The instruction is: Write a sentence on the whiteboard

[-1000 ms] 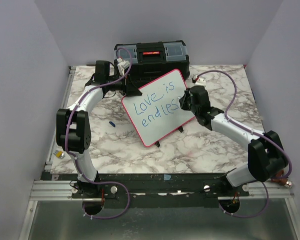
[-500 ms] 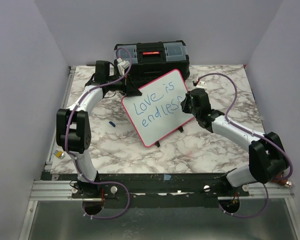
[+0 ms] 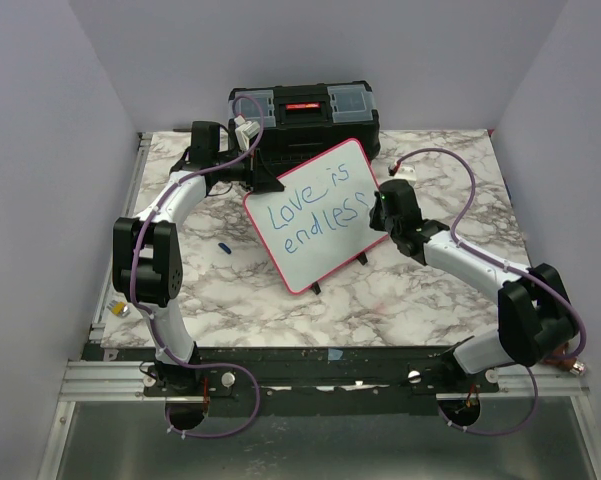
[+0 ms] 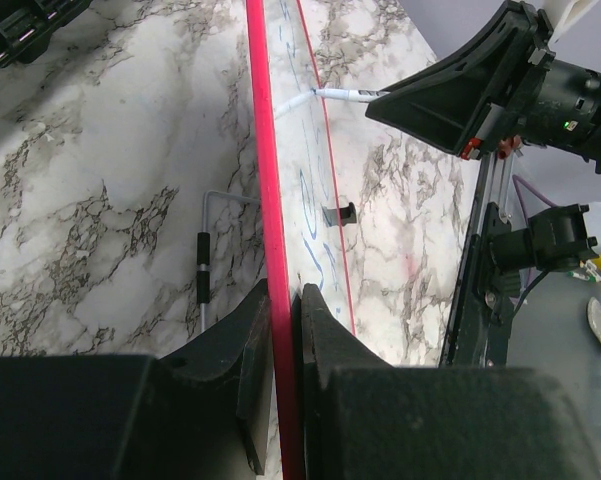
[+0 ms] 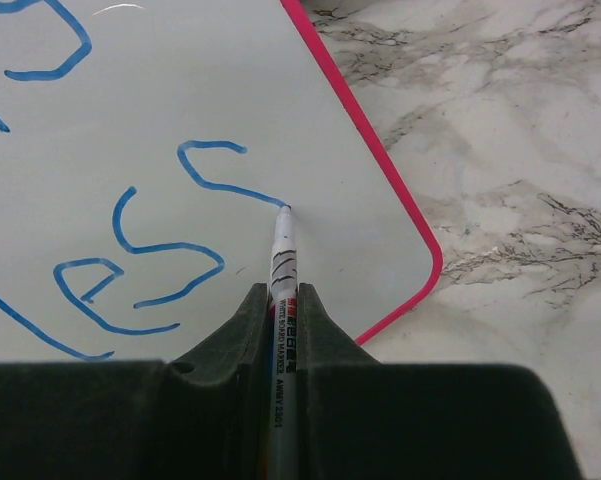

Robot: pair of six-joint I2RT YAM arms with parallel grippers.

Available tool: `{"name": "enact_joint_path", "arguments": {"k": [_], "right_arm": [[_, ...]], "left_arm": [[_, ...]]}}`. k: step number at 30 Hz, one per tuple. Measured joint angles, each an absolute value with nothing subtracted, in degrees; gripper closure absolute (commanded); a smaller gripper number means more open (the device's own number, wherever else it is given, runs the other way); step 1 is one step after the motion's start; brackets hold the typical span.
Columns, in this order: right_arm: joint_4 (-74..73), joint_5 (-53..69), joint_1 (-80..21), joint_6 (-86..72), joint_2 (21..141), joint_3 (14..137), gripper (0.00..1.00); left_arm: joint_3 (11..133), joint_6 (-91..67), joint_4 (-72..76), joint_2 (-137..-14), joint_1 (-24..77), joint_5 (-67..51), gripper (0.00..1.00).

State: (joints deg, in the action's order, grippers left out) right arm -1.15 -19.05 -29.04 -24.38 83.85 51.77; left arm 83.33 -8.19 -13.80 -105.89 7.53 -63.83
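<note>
The whiteboard [image 3: 325,240] stands tilted on the marble table, its pink-red frame [image 4: 264,150] running up the left wrist view. The sentence [image 3: 315,212] on it reads "Love is" over "endless" in blue. My left gripper [image 3: 264,181] is shut on the board's upper-left frame edge, one finger on each side [image 4: 283,312]. At the board's right side, my right gripper [image 3: 378,208] is shut on a white marker [image 5: 283,250]. The marker's tip touches the board at the end of a half-drawn last "s" [image 5: 225,172]. The marker [image 4: 338,94] also shows in the left wrist view.
A black toolbox [image 3: 305,112] stands right behind the board. A small blue cap [image 3: 223,246] lies on the table left of the board. The board's black feet [image 3: 316,288] and a wire stand leg [image 4: 204,270] rest on the marble.
The right gripper has moved the marker along the end of the lower word, and more of the last "s" is drawn. The left arm and the board have not moved.
</note>
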Motion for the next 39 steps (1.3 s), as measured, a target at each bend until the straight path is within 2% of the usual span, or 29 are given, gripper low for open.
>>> {"name": "enact_joint_path", "arguments": {"k": [27, 39], "right_arm": [[-3.38, -12.43, -28.77, -24.01, 82.98, 53.25, 0.99], [-7.79, -9.61, -28.93, -25.41, 72.51, 53.28, 0.99]], "left_arm": [[83.33, -8.34, -13.78, -105.89, 7.46, -63.81, 1.0], [83.33, -8.01, -13.37, -105.89, 7.62, -64.14, 1.0]]}}
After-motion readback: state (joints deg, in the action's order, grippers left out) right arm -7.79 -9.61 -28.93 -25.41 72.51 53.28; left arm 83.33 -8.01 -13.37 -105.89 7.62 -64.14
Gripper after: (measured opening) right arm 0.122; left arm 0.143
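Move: From the right hand, which holds the marker with its tip on the whiteboard, the unfinished last "s" of "endless" lies about 6 cm ahead, 2 cm left and 3 cm below; the "s" before it is some 4 cm left of that and 2 cm nearer. The word "is" is roughly 12 cm ahead, 8 cm left. From the left hand, still gripping the board's upper-left edge, the unfinished "s" is about 22 cm right, 5 cm back, 10 cm lower. Right hand draws the marker down and back, curls left, then lifts off some 7 cm up and back. ##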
